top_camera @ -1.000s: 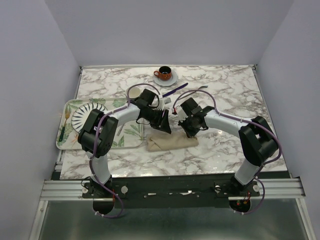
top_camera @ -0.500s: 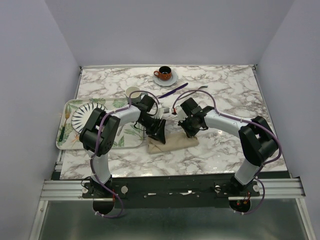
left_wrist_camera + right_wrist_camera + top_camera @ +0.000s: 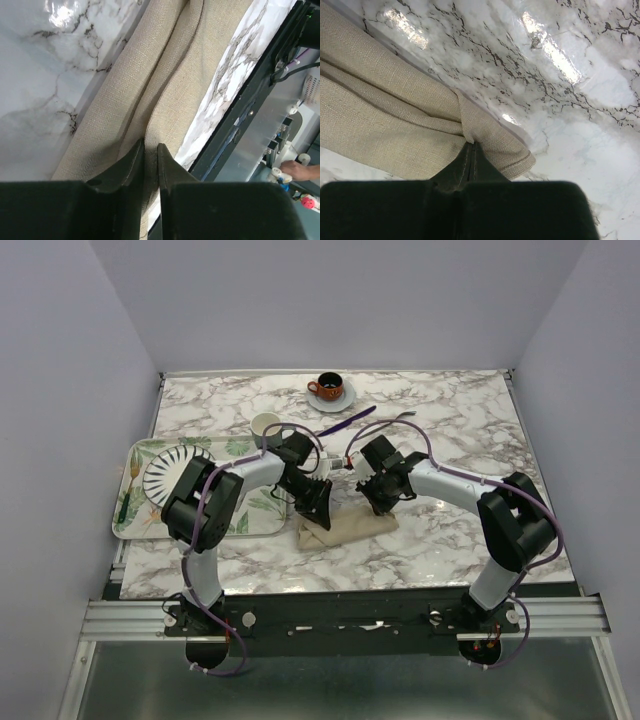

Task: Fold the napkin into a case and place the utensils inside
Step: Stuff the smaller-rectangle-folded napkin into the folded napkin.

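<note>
The beige napkin (image 3: 350, 529) lies as a narrow folded strip on the marble table (image 3: 450, 540), between my two arms. My left gripper (image 3: 316, 506) is at its left end. In the left wrist view the jaws (image 3: 151, 146) stand close together with a raised fold of the napkin (image 3: 165, 75) pinched between them. My right gripper (image 3: 384, 502) is at the strip's right end, its tips (image 3: 471, 145) shut on a puckered edge of the napkin (image 3: 395, 120). The dark purple knife (image 3: 346, 421) and the silver fork (image 3: 398, 419) lie apart on the table behind the arms.
A leaf-printed tray (image 3: 135, 515) with a ribbed plate (image 3: 172, 472) sits at the left. A white cup (image 3: 265, 426) stands behind the left arm. An orange cup on a saucer (image 3: 328, 388) is at the back. The table's near edge and metal rail (image 3: 235, 125) run close beside the napkin.
My left gripper has come down on the napkin's left end and its jaws have narrowed onto a fold. The right gripper has stayed put, shut.
</note>
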Robot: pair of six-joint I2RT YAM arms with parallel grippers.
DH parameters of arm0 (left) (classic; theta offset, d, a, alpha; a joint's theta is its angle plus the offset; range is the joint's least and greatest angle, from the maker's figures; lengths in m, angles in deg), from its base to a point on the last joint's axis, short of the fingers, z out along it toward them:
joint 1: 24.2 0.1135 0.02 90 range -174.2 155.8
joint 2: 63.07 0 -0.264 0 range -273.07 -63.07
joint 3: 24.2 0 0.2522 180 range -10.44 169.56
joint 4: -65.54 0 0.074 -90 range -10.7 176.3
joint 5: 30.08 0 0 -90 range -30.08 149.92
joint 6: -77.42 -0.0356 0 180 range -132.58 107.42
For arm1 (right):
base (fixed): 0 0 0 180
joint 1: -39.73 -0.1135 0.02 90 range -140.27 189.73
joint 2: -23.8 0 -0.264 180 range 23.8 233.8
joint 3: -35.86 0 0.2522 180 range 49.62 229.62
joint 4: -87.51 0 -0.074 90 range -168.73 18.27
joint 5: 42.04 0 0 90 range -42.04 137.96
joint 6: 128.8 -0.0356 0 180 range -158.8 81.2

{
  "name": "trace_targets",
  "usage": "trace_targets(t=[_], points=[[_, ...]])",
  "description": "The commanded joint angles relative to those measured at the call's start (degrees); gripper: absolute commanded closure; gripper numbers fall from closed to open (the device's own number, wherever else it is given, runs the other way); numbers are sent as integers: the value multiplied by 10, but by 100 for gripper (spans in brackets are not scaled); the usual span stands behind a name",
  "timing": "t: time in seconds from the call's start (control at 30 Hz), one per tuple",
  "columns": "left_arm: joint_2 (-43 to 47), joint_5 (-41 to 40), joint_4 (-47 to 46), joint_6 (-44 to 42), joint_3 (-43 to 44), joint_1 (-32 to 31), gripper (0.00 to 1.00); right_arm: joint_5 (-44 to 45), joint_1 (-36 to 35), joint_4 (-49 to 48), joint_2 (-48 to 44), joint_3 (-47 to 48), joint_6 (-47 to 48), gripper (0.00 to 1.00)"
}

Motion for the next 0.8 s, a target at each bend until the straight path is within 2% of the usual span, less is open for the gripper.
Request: trace_targets(t=[0.0, 0.07, 0.1, 0.37, 0.7, 0.77], points=[[-16, 19, -8, 16, 25, 0, 87, -3, 3, 20, 9, 9, 5, 99], [-16, 24, -10, 24, 29, 1, 99, 0, 3, 21, 5, 12, 8, 99], [-16, 25, -12, 26, 31, 2, 100, 1, 3, 22, 3, 12, 10, 99], [-20, 8, -28, 36, 55, 20, 100, 6, 3, 17, 2, 12, 25, 99], [-95, -24, -46, 55, 57, 28, 100, 15, 3, 23, -1, 30, 32, 99], [-108, -28, -46, 58, 59, 28, 100, 9, 4, 30, -8, 36, 32, 97]])
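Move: The napkin's near fold is already between the left gripper's part-open fingers; the napkin's middle lies about 5 cm to their right, level fore and aft and some 2 cm lower. From the left hand, the tray's middle is roughly 29 cm left and 12 cm ahead, and the mug 14 cm left and 25 cm ahead. From the right fingers, the napkin's middle lies about 7 cm left and 4 cm back, 1 cm lower. Close the left gripper fully on the napkin's fold, then carry it forward about 4 cm, rising a little over 1 cm on the way before lowering nearly 3 cm to finish below your starting height. Meanwhile keep the right gripper shut on the fold near the napkin's right end, almost still, so that end stays put. ##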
